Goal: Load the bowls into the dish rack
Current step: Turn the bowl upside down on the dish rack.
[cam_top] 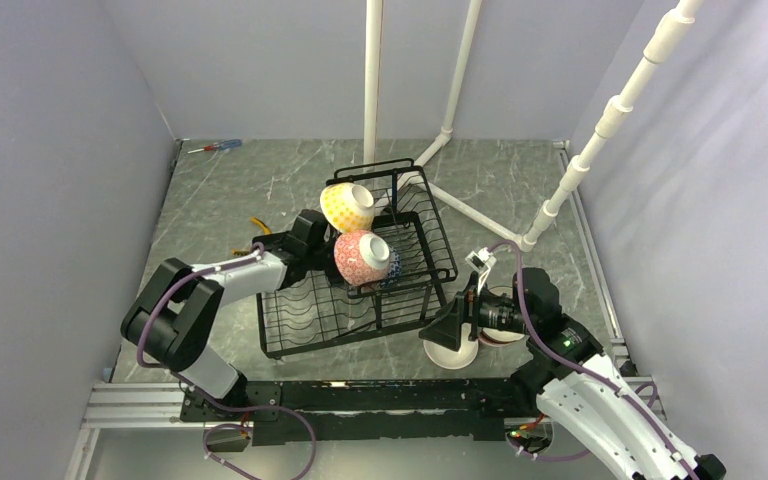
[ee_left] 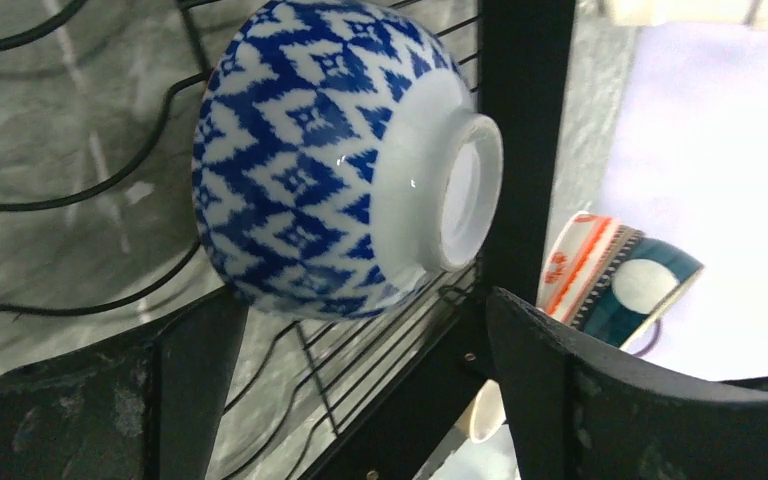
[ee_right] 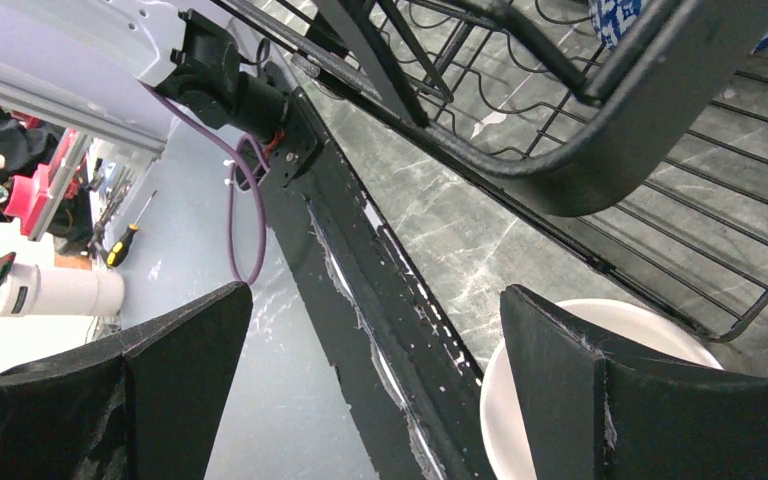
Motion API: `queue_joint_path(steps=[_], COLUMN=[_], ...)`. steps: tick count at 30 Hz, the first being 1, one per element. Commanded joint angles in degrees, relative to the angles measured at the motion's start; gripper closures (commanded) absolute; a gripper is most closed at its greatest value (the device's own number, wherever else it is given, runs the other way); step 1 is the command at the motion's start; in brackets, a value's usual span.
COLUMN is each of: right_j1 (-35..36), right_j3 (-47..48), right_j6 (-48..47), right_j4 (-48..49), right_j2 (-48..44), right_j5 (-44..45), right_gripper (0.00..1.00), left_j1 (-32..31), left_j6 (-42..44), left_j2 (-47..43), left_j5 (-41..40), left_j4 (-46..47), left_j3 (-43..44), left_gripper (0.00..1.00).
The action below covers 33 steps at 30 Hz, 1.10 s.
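Note:
The black wire dish rack (cam_top: 305, 320) stands mid-table. A yellow dotted bowl (cam_top: 346, 206) and a pink-red patterned bowl (cam_top: 360, 257) lean in it. A blue-white zigzag bowl (ee_left: 310, 160) rests on its side on the rack wires, foot towards the right. My left gripper (ee_left: 360, 350) is open just short of this bowl, holding nothing. My right gripper (ee_right: 375, 340) is open and empty at the rack's front right corner, with a white bowl (ee_right: 650, 330) on the table behind its right finger (ee_right: 560, 400). In the top view the right gripper (cam_top: 448, 325) hovers over that white bowl (cam_top: 452, 354).
An orange-striped bowl (ee_left: 580, 262) nested with a teal bowl (ee_left: 650, 285) sits on the table beyond the rack's right side. White pipe legs (cam_top: 480, 205) stand behind the rack. A screwdriver (cam_top: 215, 146) lies at the far left. The black base rail (ee_right: 380, 330) runs beneath my right gripper.

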Motion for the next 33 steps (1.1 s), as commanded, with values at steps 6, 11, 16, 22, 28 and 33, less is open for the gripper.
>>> queue_joint_path(steps=[6,11,16,22,28,33], right_j1=[0.20,0.20,0.20,0.25,0.22,0.21], right_j3=[1.91,1.78,2.32,3.21,3.68,3.96], right_j6=[-0.25,0.02,-0.29,-0.72,-0.98,-1.39], right_j4=[1.77,2.56,2.52,1.61,0.91,0.02], right_j2=[-0.07,0.35,0.88,0.91,0.73,0.64], right_j5=[0.14,-0.27,-0.38,0.21,0.70,1.28], right_gripper=[0.00,0.00,0.00,0.00,0.00,0.00], left_j1=[1.09,3.38,3.49,3.34,3.24,3.28], left_j6=[7.93,5.27,2.93,-0.59,-3.38,-5.43], left_j2=[-4.91,-5.39,-0.60,6.41,13.24,16.70], left_j5=[-4.88,2.97,8.71,12.16,13.31,12.45], left_j4=[-13.99,-1.67,9.76,20.26,27.70,32.03], left_j3=[2.94,-1.76,-2.33,-1.41,0.89,2.47], left_gripper=[0.07,0.23,0.47,0.57,0.68,0.69])
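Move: The blue-patterned bowl stands tilted on the rack's lower level, roughly 7 cm to the right of my open left hand, 2 cm ahead and 2 cm lower. Above it on the upper shelf, the red bowl is about 6 cm right of that hand, level with it fore and aft, 13 cm higher; the yellow bowl is 3 cm right, 9 cm ahead, equally high. From my idle right hand the blue bowl lies some 15 cm ahead, 14 cm left and 12 cm below. I first back my left hand off, nearly 3 cm to the left and slightly back, then narrow the fingers from wide open to about a third. With the tips close together I come back right, forward and down, about 5 cm rightward from that turning point, rolling some 20 degrees so the hand's left side drops, and push the blue bowl's near side deeper along the rack. ##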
